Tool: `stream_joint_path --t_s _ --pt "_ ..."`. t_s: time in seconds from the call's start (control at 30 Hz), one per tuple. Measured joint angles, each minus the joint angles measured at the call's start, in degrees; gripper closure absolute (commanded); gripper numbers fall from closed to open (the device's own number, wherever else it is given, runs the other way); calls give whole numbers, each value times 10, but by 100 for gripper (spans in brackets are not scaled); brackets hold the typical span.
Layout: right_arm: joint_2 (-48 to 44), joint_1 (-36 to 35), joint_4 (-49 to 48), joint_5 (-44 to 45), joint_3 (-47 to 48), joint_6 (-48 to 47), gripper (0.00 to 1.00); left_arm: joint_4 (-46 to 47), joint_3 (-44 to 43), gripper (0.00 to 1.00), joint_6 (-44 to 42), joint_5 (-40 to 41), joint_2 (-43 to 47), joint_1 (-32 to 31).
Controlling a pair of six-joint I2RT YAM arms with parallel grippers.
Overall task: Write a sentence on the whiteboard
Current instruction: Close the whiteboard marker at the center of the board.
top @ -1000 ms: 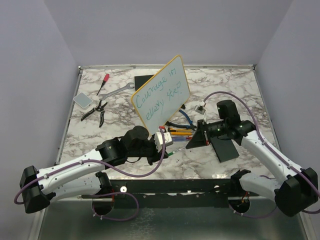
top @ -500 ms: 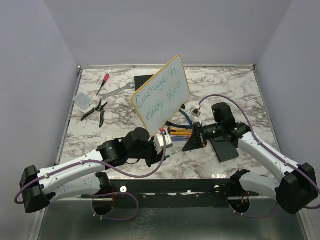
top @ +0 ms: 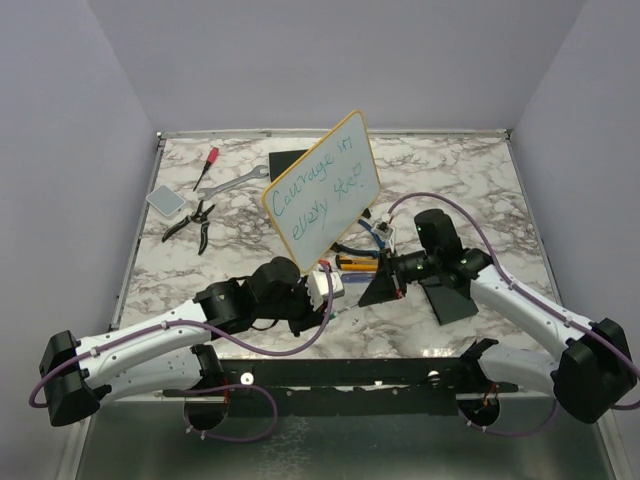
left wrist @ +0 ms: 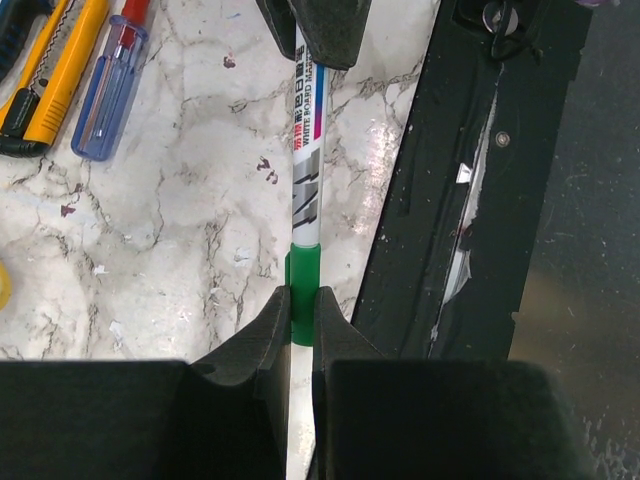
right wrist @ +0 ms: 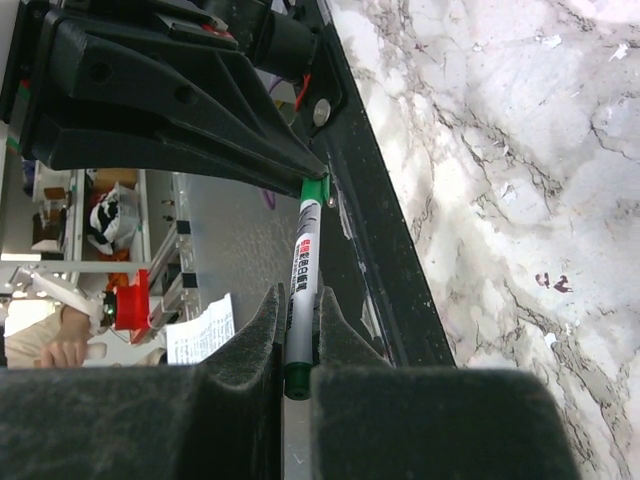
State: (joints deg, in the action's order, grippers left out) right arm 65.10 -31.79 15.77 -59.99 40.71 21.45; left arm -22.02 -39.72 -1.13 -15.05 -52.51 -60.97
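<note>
The whiteboard (top: 322,185) with its yellow rim stands tilted on a corner at mid-table. The sentence (top: 315,190) covers it in two lines of teal cursive. In front of it both grippers hold one white marker (left wrist: 305,150) end to end. My left gripper (left wrist: 298,312) is shut on the green cap (left wrist: 302,285). My right gripper (right wrist: 297,312) is shut on the barrel (right wrist: 300,265) near its dark green tail. In the top view the left gripper (top: 338,296) and the right gripper (top: 375,290) nearly meet. The cap sits against the barrel.
Pliers (top: 190,222), a wrench (top: 235,180), a red screwdriver (top: 207,165) and a grey pad (top: 165,198) lie at the back left. A black rectangle (top: 290,163) lies behind the board, another (top: 450,298) under the right arm. A yellow knife (left wrist: 50,70) and a blue-handled screwdriver (left wrist: 110,85) lie at the foot of the board.
My right gripper has moved left toward the left gripper, closing the gap between them along the marker. The left arm has moved down a little and the whiteboard has stayed put.
</note>
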Motion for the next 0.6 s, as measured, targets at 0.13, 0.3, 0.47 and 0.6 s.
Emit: stream_joint_path --t_s 0.13,0.3,0.47,0.6 --pt "-13 -8 21 34 9 -3 99 2 1 100 -3 0 0 1" --pt "-53 -20 69 120 49 -11 99 32 0 87 -15 13 0 4" --pt "-77 -28 94 177 70 -19 99 61 -1 69 -24 42 13 5" --pt "-81 -32 109 219 72 -21 99 90 -20 55 -27 63 29 5"
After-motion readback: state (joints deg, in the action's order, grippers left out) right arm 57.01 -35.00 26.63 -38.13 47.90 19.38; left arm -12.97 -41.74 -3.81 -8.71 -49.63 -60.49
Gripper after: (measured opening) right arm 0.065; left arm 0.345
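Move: The left fingers are already shut on the green cap and the right fingers on the tail of the marker, so its middle lies about 5 cm to the left hand's right, 1 cm ahead and 1 above. For the right hand it is 5 cm left, 1 back and 1 below. From the left hand, the screwdriver handle is roughly 17 cm ahead, 9 right and 15 below; the whiteboard's near corner is about 18 ahead, 6 left and 14 below. The left fingers let go of the green cap, opening to about a third, after both hands have carried the marker a couple of centimetres forward and up. The left hand draws off up and forward, about 6 cm of rise in all, fingertips tipping up; the right keeps its pinch on the tail, travelling some 3 cm forward and less up, turning clockwise and dipping its fingertips. ##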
